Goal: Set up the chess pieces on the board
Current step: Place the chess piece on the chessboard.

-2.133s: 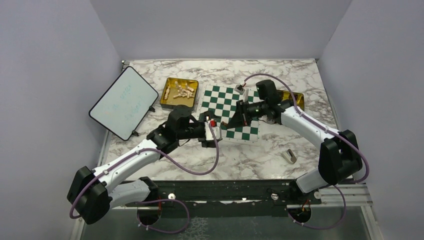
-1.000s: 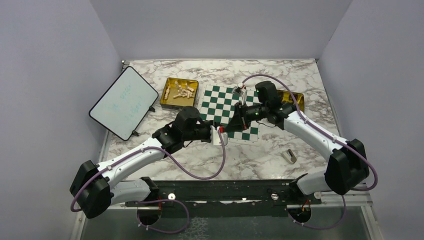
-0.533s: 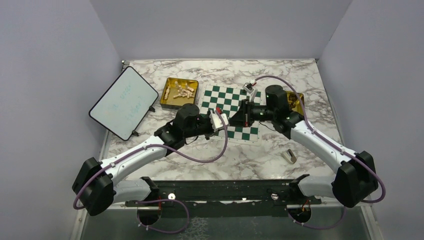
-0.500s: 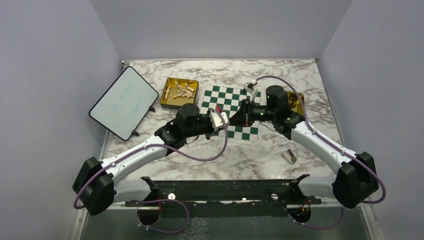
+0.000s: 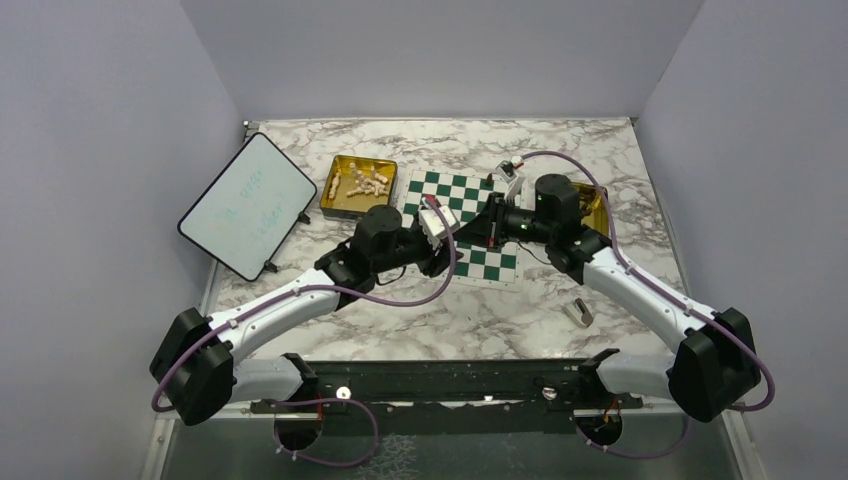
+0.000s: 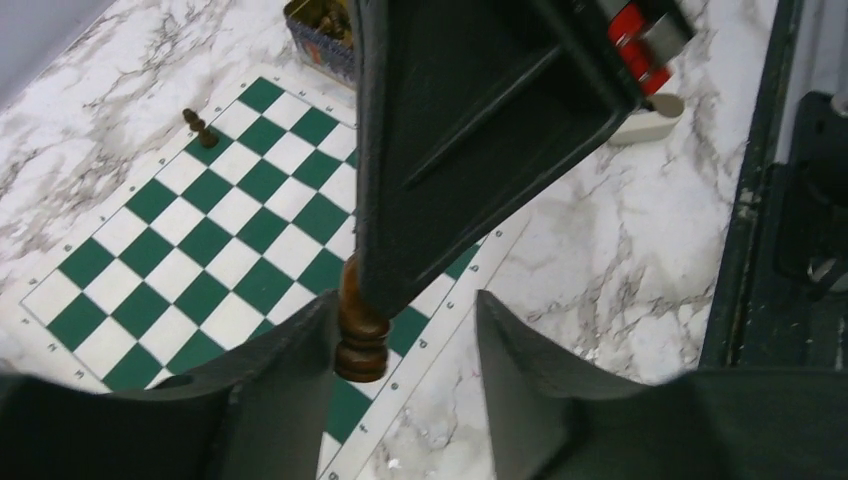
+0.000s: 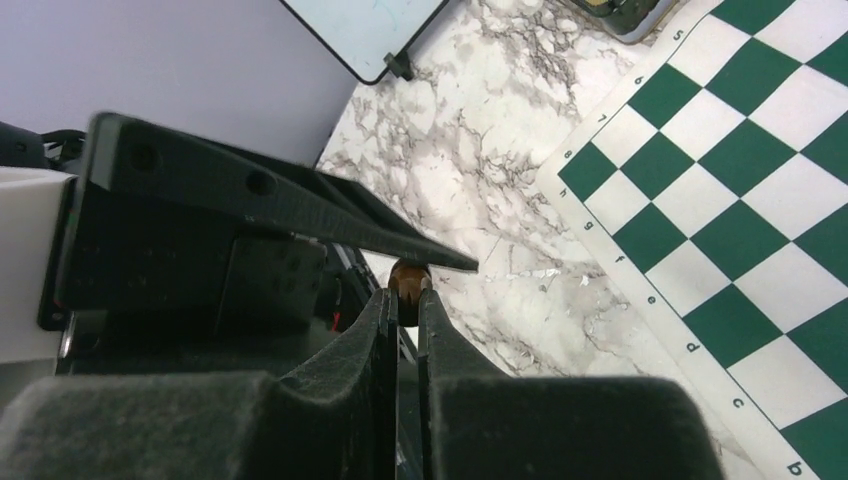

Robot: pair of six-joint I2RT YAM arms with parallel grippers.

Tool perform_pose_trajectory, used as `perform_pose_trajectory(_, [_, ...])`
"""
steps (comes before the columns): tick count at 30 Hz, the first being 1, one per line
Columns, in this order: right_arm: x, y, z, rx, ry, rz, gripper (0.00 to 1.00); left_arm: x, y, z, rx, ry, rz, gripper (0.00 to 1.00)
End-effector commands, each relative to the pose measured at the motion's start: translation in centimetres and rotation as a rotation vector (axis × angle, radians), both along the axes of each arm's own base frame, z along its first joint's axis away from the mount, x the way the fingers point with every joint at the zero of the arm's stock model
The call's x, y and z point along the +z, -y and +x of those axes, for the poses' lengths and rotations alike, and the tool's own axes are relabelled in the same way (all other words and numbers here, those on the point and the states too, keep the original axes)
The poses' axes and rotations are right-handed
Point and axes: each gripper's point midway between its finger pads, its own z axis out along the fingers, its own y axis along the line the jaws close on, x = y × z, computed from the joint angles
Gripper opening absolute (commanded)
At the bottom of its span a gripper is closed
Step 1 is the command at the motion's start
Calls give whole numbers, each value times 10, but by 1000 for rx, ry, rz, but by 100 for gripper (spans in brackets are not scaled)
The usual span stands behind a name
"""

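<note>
The board (image 5: 462, 203) of green and white squares lies mid-table. My two grippers meet tip to tip above the board. My right gripper (image 7: 407, 292) (image 5: 476, 234) is shut on a dark brown chess piece (image 7: 408, 279) (image 6: 360, 340), pinching its upper part. The piece's base hangs between the jaws of my left gripper (image 6: 405, 303) (image 5: 452, 243), close against one finger (image 6: 290, 380). Those jaws are open, with a wide gap on the other side. One dark piece (image 6: 200, 125) stands at a far corner of the board. Cream pieces (image 5: 360, 183) lie in a gold tray (image 5: 340, 204).
A white tablet (image 5: 250, 203) leans at the left. A second gold tray (image 5: 597, 196) sits at the board's right edge, mostly behind my right arm. A small grey-beige block (image 5: 578, 312) lies on the marble at the near right.
Both grippers are still over the board, the right one a little higher. The left arm has reached farther forward.
</note>
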Motion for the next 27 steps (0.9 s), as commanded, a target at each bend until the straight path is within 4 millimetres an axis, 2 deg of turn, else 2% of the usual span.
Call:
perform_pose_trajectory(1, [-4, 9, 23, -115, 51, -62, 7, 21, 9, -8, -27, 20, -69, 63])
perform_pose_trajectory(4, [-8, 20, 32, -192, 59, -116, 6, 11, 2, -2, 13, 23, -11, 95])
perform_pose_trajectory(5, [-11, 25, 36, -225, 57, -142, 6, 8, 0, 0, 21, 26, 6, 98])
perform_pose_trajectory(9, [-19, 47, 54, -365, 73, -247, 5, 1, -9, 3, 57, 28, 50, 99])
perform_pose_trajectory(16, [-29, 84, 97, -554, 167, -470, 5, -12, -30, 25, 244, -52, 78, 99])
perform_pose_trajectory(21, [-36, 102, 133, -658, 197, -639, 5, -11, -64, 54, 444, -180, 28, 99])
perform_pose_trajectory(27, [-51, 110, 174, -714, 199, -778, 5, -14, -119, 83, 621, -382, -118, 99])
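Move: The right hand still pinches a dark chess piece and heads for the chessboard's far row, where the standing dark piece lies about 26 cm ahead, 8 cm right and 18 cm below it. The board's middle is some 14 cm straight ahead and 20 cm below; the dark-piece box lies roughly 18 cm ahead and 26 cm right. From the left hand, the standing piece is about 27 cm ahead, 8 cm right. Right hand carries the pinched piece some 15 cm forward and right over the board; left opens wider, retreats forward-left. ##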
